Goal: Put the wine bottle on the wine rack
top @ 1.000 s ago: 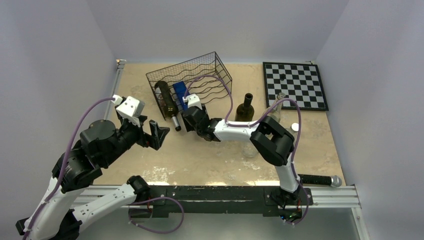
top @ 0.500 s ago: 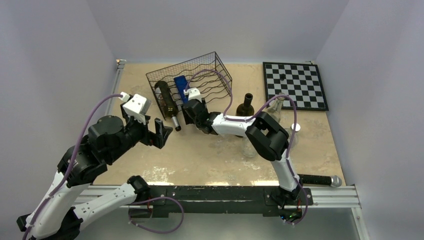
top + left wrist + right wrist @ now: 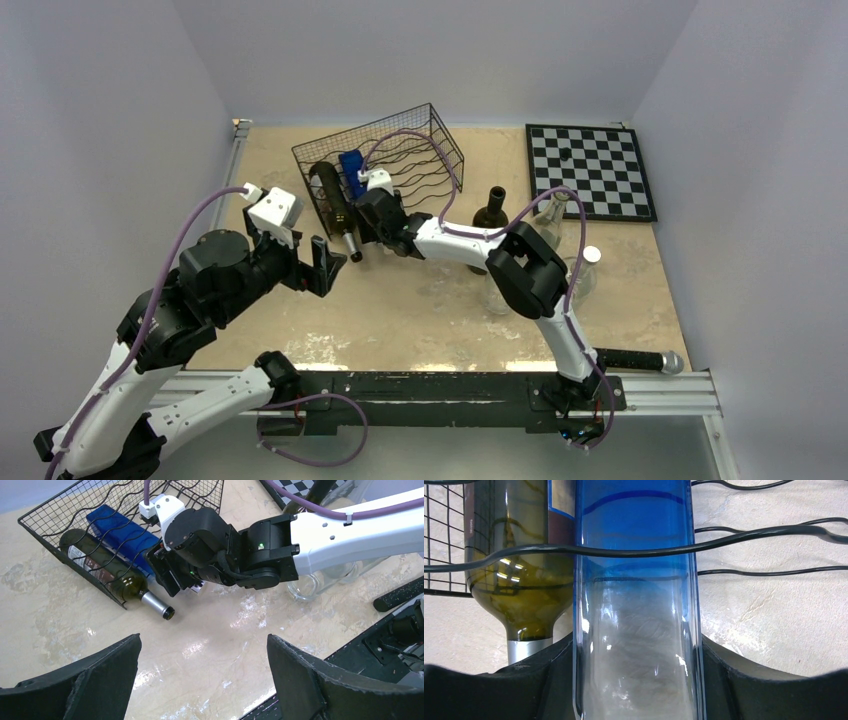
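Note:
The black wire wine rack (image 3: 415,140) stands at the back centre of the table. A dark green bottle (image 3: 333,205) lies in its left side, with the neck sticking out at the front. Beside it lies the blue wine bottle (image 3: 351,166), partly inside the rack under a wavy wire (image 3: 749,532). My right gripper (image 3: 372,210) is shut on the blue wine bottle (image 3: 636,605) at its clear lower end, with a finger pressed to each side. My left gripper (image 3: 203,637) hangs open over bare table in front of the rack, holding nothing.
A dark bottle (image 3: 490,215) stands upright right of the rack. Clear glass vessels (image 3: 590,265) sit near the right arm's elbow. A chessboard (image 3: 592,170) lies at the back right. A black-handled tool (image 3: 640,360) rests by the front rail.
The right arm has pushed the blue bottle back and left, deeper into the rack. The left arm stayed open.

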`<state>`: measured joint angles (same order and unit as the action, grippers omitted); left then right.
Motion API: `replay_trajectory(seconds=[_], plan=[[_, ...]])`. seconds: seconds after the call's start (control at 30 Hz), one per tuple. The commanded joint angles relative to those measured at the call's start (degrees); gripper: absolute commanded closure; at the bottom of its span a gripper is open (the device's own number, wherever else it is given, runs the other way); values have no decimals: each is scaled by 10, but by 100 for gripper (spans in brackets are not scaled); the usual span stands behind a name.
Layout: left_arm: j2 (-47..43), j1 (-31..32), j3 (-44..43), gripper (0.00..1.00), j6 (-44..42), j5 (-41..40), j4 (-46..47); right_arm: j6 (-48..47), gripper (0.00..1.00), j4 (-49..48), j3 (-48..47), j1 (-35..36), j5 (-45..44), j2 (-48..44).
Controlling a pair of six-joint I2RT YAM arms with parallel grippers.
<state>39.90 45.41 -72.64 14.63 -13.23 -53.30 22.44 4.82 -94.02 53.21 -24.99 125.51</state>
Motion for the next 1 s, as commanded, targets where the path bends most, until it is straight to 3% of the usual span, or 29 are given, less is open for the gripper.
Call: replay_trajectory(seconds=[0.0, 0.13, 0.33, 0.67, 0.97], plan=[[-4, 0, -10, 1, 13, 4, 6, 26, 55, -51, -65, -7, -34, -23], [-7, -1, -10, 1, 13, 3, 6, 35, 33, -7, -72, -7, -36, -30], [-8, 0, -7, 1, 12, 4, 9, 32, 21, 30, -75, -7, -12, -42], [-20, 0, -13, 1, 3, 5, 20, 5, 8, 87, -71, -7, 31, -122], [-36, 0, -2, 1, -22, 11, 68, -50, 3, 287, -146, -25, 84, -245]])
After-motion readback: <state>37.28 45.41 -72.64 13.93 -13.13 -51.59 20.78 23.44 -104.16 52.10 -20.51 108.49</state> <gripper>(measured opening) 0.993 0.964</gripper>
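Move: Standing in the right hand's grip at its clear neck end, the blue bottle already lies in the wine rack, its middle about 6 cm ahead, 2 cm to the left and 1 cm below. The lying wine bottle's middle is some 8 cm left and 3 cm ahead, also 1 cm lower; the standing wine bottle is roughly 22 cm right and 7 cm back, its middle 8 cm higher. From the left hand, the blue bottle is about 30 cm ahead, 4 cm right and 28 cm below. Opening its fingers from the sides of the clear neck end, the right hand lets go of the blue bottle while easing about 1 cm forward and starting to rise. It then climbs away faster and faster, about 18 cm in all, tilting slightly, with the fingers nearly fully open. ##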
